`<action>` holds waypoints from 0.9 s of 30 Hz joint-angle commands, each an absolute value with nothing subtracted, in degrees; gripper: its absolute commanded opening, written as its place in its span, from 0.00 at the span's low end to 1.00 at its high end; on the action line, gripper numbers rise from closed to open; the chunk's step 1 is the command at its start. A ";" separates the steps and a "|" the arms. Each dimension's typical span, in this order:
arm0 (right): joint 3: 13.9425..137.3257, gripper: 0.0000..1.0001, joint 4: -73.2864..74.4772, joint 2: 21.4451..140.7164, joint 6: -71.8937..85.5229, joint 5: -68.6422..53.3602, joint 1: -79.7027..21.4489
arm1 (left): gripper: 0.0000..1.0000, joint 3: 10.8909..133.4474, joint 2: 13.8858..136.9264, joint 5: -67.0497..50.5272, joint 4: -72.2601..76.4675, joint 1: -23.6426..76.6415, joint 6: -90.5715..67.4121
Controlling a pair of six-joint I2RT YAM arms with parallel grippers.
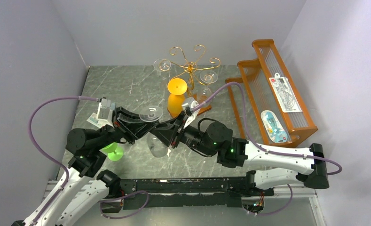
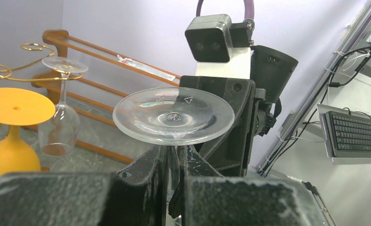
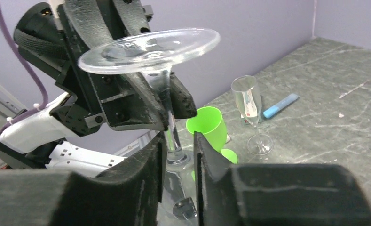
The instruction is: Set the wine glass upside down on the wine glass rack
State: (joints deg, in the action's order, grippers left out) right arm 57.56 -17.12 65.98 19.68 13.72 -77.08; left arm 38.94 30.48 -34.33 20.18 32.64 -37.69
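The clear wine glass (image 1: 151, 113) hangs upside down in mid-air, foot up and bowl down, between both arms. My left gripper (image 1: 143, 126) is shut on its stem just under the foot (image 2: 174, 115), as the left wrist view shows (image 2: 174, 155). My right gripper (image 3: 179, 141) comes in from the right (image 1: 168, 134). Its jaws stand narrow around the glass, lower down where the stem meets the bowl. The gold wire wine glass rack (image 1: 189, 59) stands at the back centre, with two clear glasses (image 1: 208, 77) hanging from it.
An orange plastic goblet (image 1: 177, 96) hangs inverted from the front of the rack. A green cup (image 1: 112, 151) lies under the left arm, with a flute (image 3: 249, 103) and a blue marker (image 3: 280, 106) beside it. An orange slatted shelf (image 1: 277, 94) fills the right side.
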 commanded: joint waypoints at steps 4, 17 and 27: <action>55.06 0.07 -21.58 65.71 15.36 13.52 -74.82 | 0.05 39.90 31.26 -40.58 28.90 32.69 -41.37; 48.96 0.00 -23.66 57.39 12.34 15.90 -71.04 | 0.67 41.27 29.88 -34.17 17.96 32.63 -38.00; 49.54 0.00 -7.99 46.20 6.79 23.74 -64.98 | 0.96 44.47 28.34 -27.29 6.04 32.69 -32.66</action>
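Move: The wine glass hangs upside down between the hands, held by the left fingers; its middle is about 6 cm straight below the left hand and 3 cm straight below the right hand, whose fingers stand part-open round the stem. From the right hand the rack's top is some 20 cm ahead, 11 cm right and about 2 cm up; the orange goblet is about 14 cm ahead, 7 cm right and 6 cm down, and the hung clear glass about 17 cm ahead, 16 cm right and 5 cm down. Right pinches stem, left lets go, then right carries glass about 10 cm rightward and forward towards the rack. ##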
